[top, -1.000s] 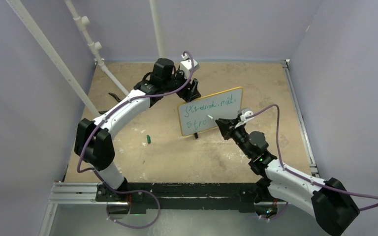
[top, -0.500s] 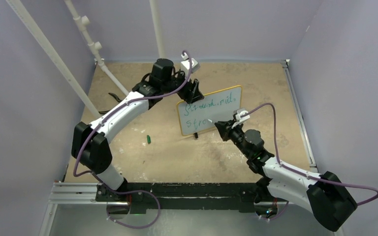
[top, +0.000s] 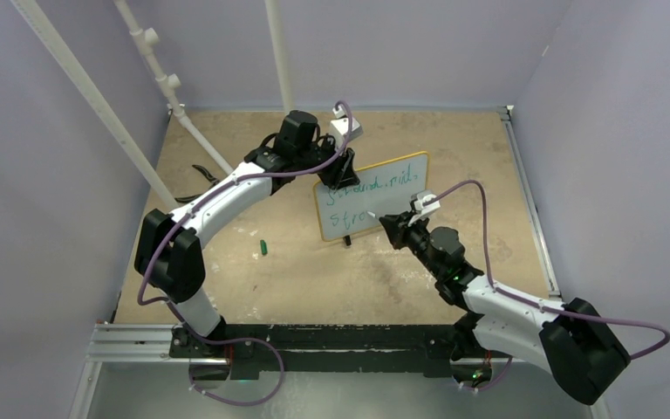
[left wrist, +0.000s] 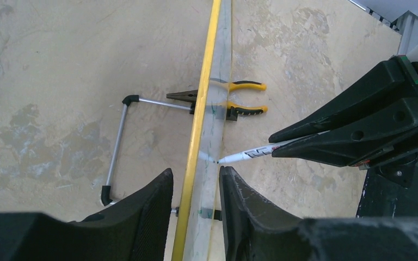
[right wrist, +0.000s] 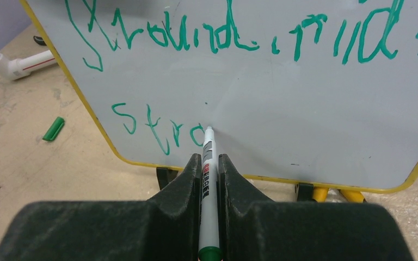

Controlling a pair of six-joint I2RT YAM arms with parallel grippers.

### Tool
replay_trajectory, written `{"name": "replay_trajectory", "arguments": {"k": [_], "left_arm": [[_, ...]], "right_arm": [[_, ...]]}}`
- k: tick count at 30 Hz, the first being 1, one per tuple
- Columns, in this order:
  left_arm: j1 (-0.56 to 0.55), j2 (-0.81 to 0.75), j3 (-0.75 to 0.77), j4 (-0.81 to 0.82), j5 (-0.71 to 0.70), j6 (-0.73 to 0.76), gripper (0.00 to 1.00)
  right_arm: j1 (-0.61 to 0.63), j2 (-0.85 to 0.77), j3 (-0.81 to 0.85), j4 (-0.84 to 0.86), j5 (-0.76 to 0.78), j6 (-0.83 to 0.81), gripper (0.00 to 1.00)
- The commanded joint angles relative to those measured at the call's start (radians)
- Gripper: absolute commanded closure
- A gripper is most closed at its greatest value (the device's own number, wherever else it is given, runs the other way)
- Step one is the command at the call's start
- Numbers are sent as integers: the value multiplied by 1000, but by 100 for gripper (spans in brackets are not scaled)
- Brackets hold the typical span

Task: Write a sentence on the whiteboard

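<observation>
The whiteboard (top: 375, 201), white with a yellow frame, stands upright mid-table. On it is the sentence (right wrist: 223, 38) in green; its second line (right wrist: 158, 128) reads "stro". My right gripper (right wrist: 209, 157) is shut on a white marker (right wrist: 209, 179) whose tip touches the board just after the "o". From above, the right gripper (top: 386, 220) sits in front of the board. My left gripper (left wrist: 196, 170) is open and straddles the board's top edge (left wrist: 204, 92). A gap shows between the left finger and the frame. The marker (left wrist: 250, 153) and the right gripper (left wrist: 275, 147) come in from the right.
A green marker cap (top: 263, 248) lies on the table left of the board. Yellow-handled pliers (left wrist: 239, 98) lie by the board's foot. A thin metal rod with black ends (left wrist: 117, 147) lies behind the board. White pipes (top: 161, 78) lean at the back left, and walls enclose the table.
My left gripper moved right over the board's top edge and its jaws narrowed around it. My right gripper shifted slightly left and down with the marker.
</observation>
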Motion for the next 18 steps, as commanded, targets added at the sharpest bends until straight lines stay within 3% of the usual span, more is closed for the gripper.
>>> {"name": "replay_trajectory", "arguments": {"k": [1,18], "left_arm": [[-6,-1,0,12,17,48,67],[-5,-7,-25,25,33,77,100]], "right_arm": [[-3,16,44,21,31,-7,100],[-2,68,74,-7,65,2,100]]}}
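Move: The whiteboard's top edge already runs between the left hand's open fingers, level with them, near the board's left end. The spot being written on, just right of the "o" in the lower line, is about 4 cm ahead and 3 cm left of the right hand, level with it; that "o" is 1 cm farther left. From the left hand it lies some 7 cm right, 2 cm back and 8 cm below. The yellow pliers lie by the board's right foot, about 6 cm ahead, 6 cm right and 6 cm below the right hand. The whiteboard's top edge gets pinched as the left fingers close from part open to nearly shut, one on each face, that hand otherwise staying put with only a slight turn. Meanwhile the right hand, still gripping the marker with its tip on the board, eases just under 1 cm down and about as much forward beside the "o". ##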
